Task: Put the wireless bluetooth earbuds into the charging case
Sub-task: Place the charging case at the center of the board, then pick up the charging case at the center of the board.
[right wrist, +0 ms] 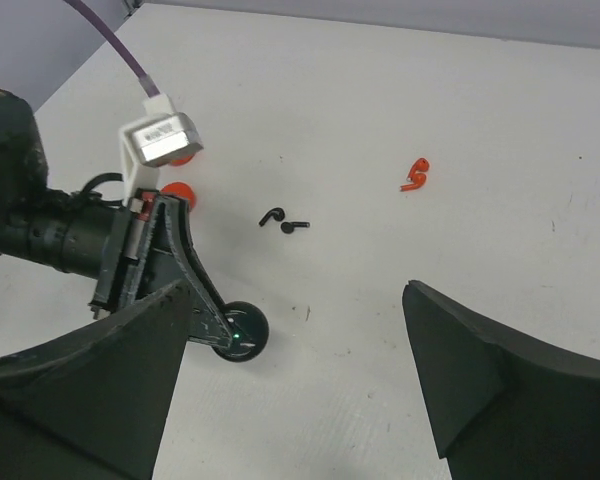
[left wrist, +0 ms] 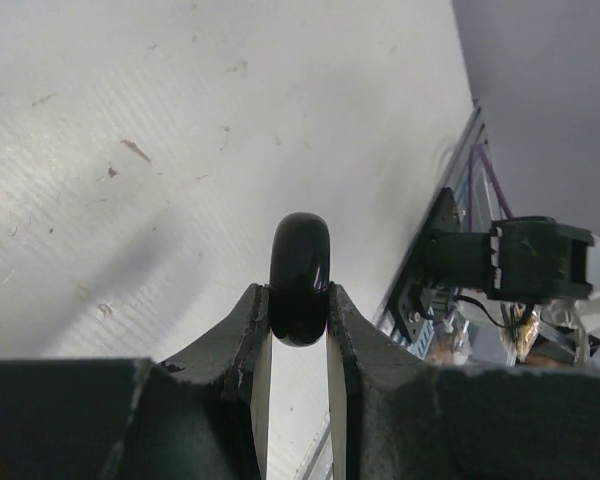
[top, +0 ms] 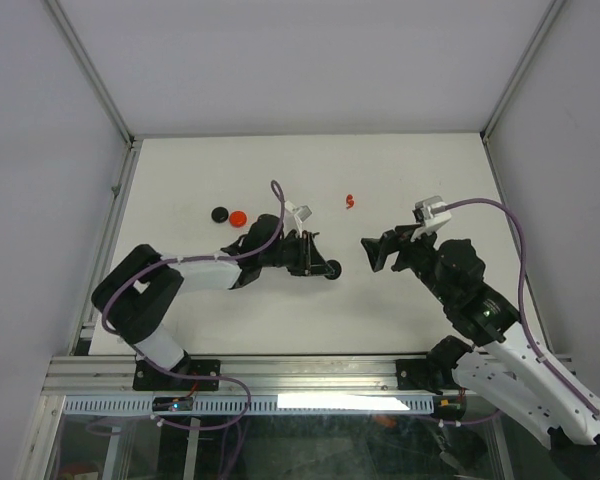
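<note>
My left gripper point(top: 323, 267) is shut on a round black charging case point(top: 333, 271), holding it roughly flat just above the table. The left wrist view shows the case point(left wrist: 300, 270) pinched between both fingers of that gripper point(left wrist: 298, 305). In the right wrist view a small green light glows on the case point(right wrist: 242, 332). Two black earbuds point(right wrist: 283, 221) lie side by side beyond it. Red earbuds point(right wrist: 415, 175) lie farther right and show near the table's back point(top: 351, 202). My right gripper point(top: 373, 252) stands open just right of the case, its wide jaws point(right wrist: 296, 292) holding nothing.
A black disc point(top: 219, 214) and a red disc point(top: 239, 217) lie to the left, behind the left arm. The red disc point(right wrist: 179, 191) also shows past the left wrist's white tag point(right wrist: 160, 139). White walls with metal frame posts border the table.
</note>
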`<action>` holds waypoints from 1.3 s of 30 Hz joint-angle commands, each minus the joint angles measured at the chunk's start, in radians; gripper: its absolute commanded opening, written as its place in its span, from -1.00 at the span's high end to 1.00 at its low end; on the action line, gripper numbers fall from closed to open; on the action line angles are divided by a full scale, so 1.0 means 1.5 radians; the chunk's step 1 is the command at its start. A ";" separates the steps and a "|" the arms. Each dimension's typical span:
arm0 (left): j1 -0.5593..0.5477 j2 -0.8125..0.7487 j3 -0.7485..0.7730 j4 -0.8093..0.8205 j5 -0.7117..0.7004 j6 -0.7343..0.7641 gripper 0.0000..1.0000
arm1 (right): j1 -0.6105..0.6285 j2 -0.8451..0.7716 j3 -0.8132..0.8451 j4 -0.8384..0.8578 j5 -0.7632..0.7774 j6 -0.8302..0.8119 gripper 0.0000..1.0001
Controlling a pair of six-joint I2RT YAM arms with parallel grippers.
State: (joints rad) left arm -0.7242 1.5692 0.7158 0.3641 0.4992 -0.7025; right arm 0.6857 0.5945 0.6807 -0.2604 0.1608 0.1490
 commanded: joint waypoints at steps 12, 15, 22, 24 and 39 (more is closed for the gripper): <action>-0.099 0.241 0.178 -0.007 -0.133 -0.070 0.53 | -0.001 -0.050 -0.029 0.000 0.035 0.016 -0.79; -0.102 0.238 0.191 -0.057 -0.169 -0.047 0.24 | -0.001 -0.050 -0.030 0.001 0.032 0.017 -0.79; -0.104 0.180 0.202 -0.172 -0.261 0.007 -0.24 | -0.001 -0.056 -0.034 0.000 0.032 0.020 -0.79; -0.103 0.154 0.207 -0.211 -0.293 0.028 -0.31 | -0.001 -0.056 -0.034 0.001 0.032 0.020 -0.79; 0.021 -0.045 0.209 -0.425 -0.501 0.163 -0.59 | -0.001 -0.032 -0.032 -0.001 0.023 0.023 -0.80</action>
State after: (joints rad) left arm -0.7929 1.5993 1.0149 -0.2157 -0.1665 -0.5213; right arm 0.6857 0.5312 0.6239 -0.2905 0.2005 0.1711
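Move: Pinched in the left fingertips, the black charging case is bound for a bare spot near the middle of the board, about 7 cm to that hand's right, 1 cm ahead and 9 cm below. The black earbuds lie roughly 12 cm ahead and 5 cm left of the hand; the red earbuds are about 21 cm ahead and 7 cm right, both at board height. From the right hand, the spot lies some 4 cm ahead, 2 cm left and 24 cm down. Carrying the still-held charging case down and to the right, about 8 cm lower and 6 cm across, the left hand brings it onto the bare board and opens its fingers wide to let go. The emptied hand then draws back left some 12 cm, forward and up, away from the case towards the black earbuds, rolling some 25 degrees with its left side rising and swinging counter-clockwise. ##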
